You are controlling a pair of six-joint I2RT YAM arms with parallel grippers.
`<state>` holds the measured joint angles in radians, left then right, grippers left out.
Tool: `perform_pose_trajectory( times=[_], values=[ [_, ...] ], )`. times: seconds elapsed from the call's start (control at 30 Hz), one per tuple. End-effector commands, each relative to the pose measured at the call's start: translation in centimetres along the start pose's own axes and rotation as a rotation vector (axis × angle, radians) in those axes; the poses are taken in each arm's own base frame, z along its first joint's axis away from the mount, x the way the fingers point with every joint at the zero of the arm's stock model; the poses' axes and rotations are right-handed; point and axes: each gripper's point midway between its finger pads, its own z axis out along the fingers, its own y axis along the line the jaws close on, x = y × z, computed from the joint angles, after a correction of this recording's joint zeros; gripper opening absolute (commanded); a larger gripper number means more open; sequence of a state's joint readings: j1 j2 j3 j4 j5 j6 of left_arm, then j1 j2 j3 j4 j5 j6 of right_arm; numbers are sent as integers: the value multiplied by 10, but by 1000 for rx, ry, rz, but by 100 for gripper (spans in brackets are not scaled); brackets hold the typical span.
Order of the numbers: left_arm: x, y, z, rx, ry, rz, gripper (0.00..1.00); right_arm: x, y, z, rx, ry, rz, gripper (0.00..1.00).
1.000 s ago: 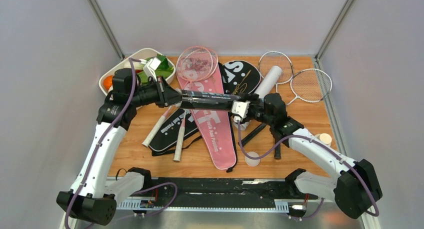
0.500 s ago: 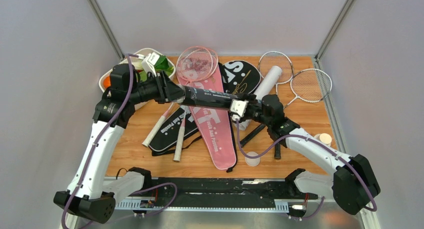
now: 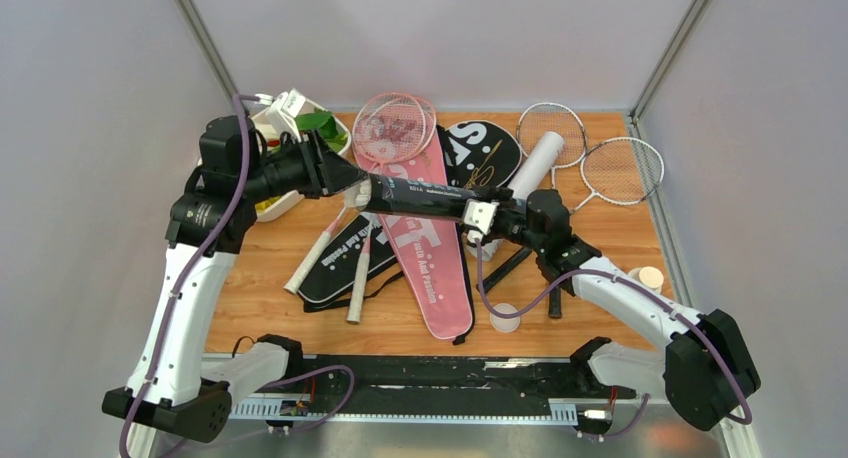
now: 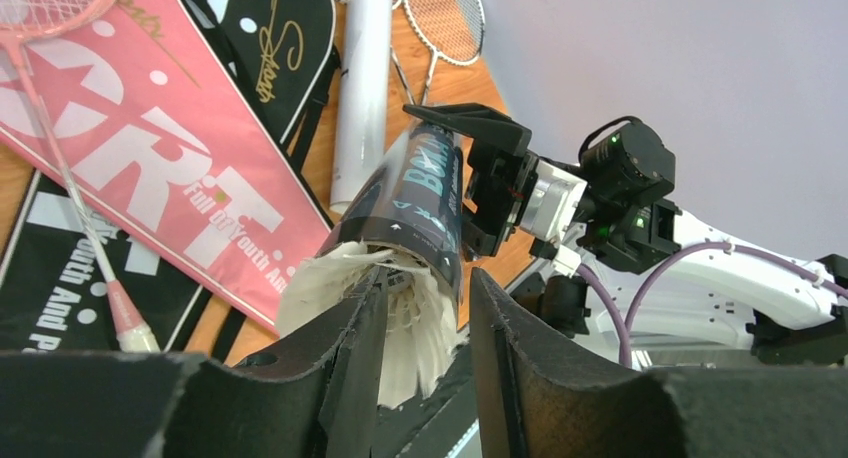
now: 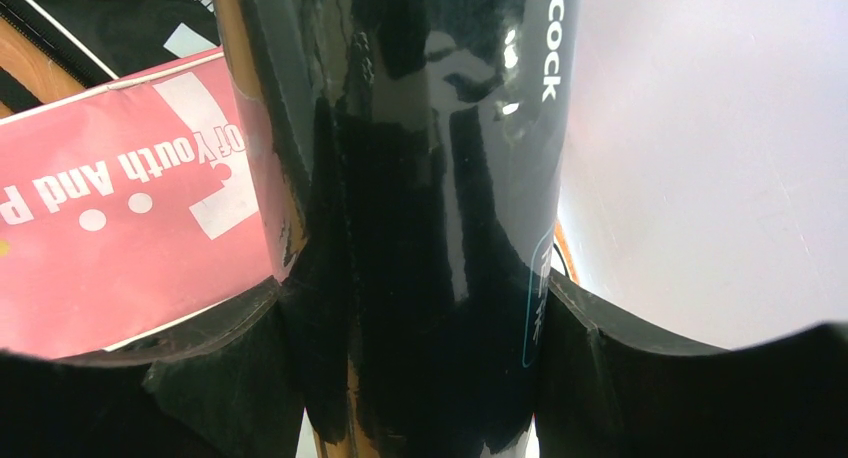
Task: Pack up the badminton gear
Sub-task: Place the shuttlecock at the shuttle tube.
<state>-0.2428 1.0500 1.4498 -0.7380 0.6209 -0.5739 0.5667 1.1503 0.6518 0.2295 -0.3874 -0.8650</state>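
Observation:
My right gripper [image 3: 472,215] is shut on a long black tube [image 3: 420,198], holding it tilted above the pink "SPORT" cover [image 3: 432,258]. In the right wrist view the tube [image 5: 430,178] fills the gap between both fingers. A white feather shuttlecock [image 4: 425,323] sticks out of the tube's open end [image 4: 415,228]. My left gripper [image 4: 428,283] stands open around those feathers, and its left finger [image 4: 345,358] overlaps them. From above, the left gripper [image 3: 352,181] sits at the tube's left end. Two pink rackets [image 3: 393,128], two silver rackets [image 3: 553,128] and a white tube [image 3: 537,163] lie behind.
A white dish of vegetables [image 3: 268,206] sits at the back left under my left arm. Black covers [image 3: 488,150] [image 3: 335,268] lie beside the pink one. A round white lid [image 3: 505,318] and a small tan-capped bottle [image 3: 648,276] rest near the right arm.
My left gripper has opened and drawn back a little to the left from the tube's end, its arm rising. The right gripper still holds the black tube in nearly the same place.

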Motion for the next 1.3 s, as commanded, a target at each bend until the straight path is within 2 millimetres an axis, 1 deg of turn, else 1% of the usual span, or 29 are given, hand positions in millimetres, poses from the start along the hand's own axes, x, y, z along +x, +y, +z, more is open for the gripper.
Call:
perform_pose_trajectory(
  times=[0.0,0.07,0.1,0.17,0.23,0.27,0.3,0.33,0.4,0.47,0.5,0.53,0.57,0.6,0.63,0.7,0.8,0.83,0.87,0.9,0.93,0.97,1.0,1.1,1.23,1.27],
  values=[
    [-12,-13,-13,-12,-26,56,44,-27,-19,-4,55,-94,-37,9],
    [-16,-14,-20,-38,-39,78,45,-28,-20,-5,55,-97,-36,9],
    [-22,-13,-25,-74,-63,89,44,-27,-20,-5,55,-96,-35,9],
    [-30,-13,-35,-119,-107,123,41,-28,-21,-6,58,-97,-32,9],
    [-36,-13,-43,-142,-141,146,34,-28,-22,-6,58,-98,-31,9],
    [-36,-14,-45,-146,-147,153,25,-29,-23,-6,60,-100,-30,9],
    [-34,-13,-45,-148,-138,155,21,-30,-23,-6,59,-101,-27,9],
    [-31,-9,-42,-151,-121,150,11,-31,-24,-6,60,-103,-25,9],
    [-19,0,-35,-155,-73,138,2,-33,-25,-6,62,-109,-20,9],
    [-7,6,-28,-141,-27,119,0,-35,-26,-7,63,-113,-18,9],
    [-5,6,-26,-129,-24,115,0,-35,-27,-7,66,-114,-18,9],
    [1,9,-23,-120,-8,102,0,-35,-27,-7,66,-112,-17,9],
    [0,6,-22,-104,-21,102,0,-35,-27,-7,66,-111,-16,9],
    [6,9,-18,-91,-5,90,0,-35,-27,-6,64,-110,-16,9],
    [4,7,-16,-76,-18,88,0,-35,-27,-6,63,-110,-15,9],
    [8,8,-7,-46,-1,70,0,-36,-28,-6,62,-112,-13,9],
    [19,11,6,-14,34,39,0,-37,-28,-4,56,-118,-12,9],
    [25,14,11,-6,51,29,0,-38,-28,-4,52,-121,-12,9],
    [23,12,15,11,39,28,0,-38,-28,-3,50,-122,-12,9],
    [29,13,20,20,55,20,0,-38,-28,-2,46,-125,-14,9],
    [27,10,24,36,42,25,0,-38,-27,-1,43,-124,-16,9],
    [33,11,30,41,57,21,0,-37,-26,0,40,-124,-18,9],
    [31,9,34,54,46,30,0,-36,-26,1,38,-123,-23,9],
    [42,9,50,69,88,30,0,-33,-25,4,32,-116,-30,8],
    [49,11,65,77,110,34,0,-31,-24,5,30,-109,-42,8],
    [49,10,66,82,105,35,0,-29,-24,5,30,-104,-44,7]
  ],
)
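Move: Just below the left hand, the shuttlecock's feathers stick out of the black shuttle tube's mouth, about 3 cm to the right, 1 cm ahead and 6 cm down. Roughly 35 cm beneath that hand lie the pink racket bag, some 16 cm ahead and 11 cm right, and the pink racket's grip, 3 cm ahead and 8 cm left. From the right hand, which holds the tube, the shuttlecock is about 25 cm left, 5 cm back and 9 cm higher. Drawing clear first, the left hand rises about 4 cm and drifts 3 cm left while its half-open fingers shut on nothing. It then swings down some 10 cm and about 7 cm right, bringing the closed fingertips into the tube's mouth against the feathers to push the shuttlecock in. The right hand keeps its grip on the tube and nearly holds still, sinking just under 1 cm at the end. ##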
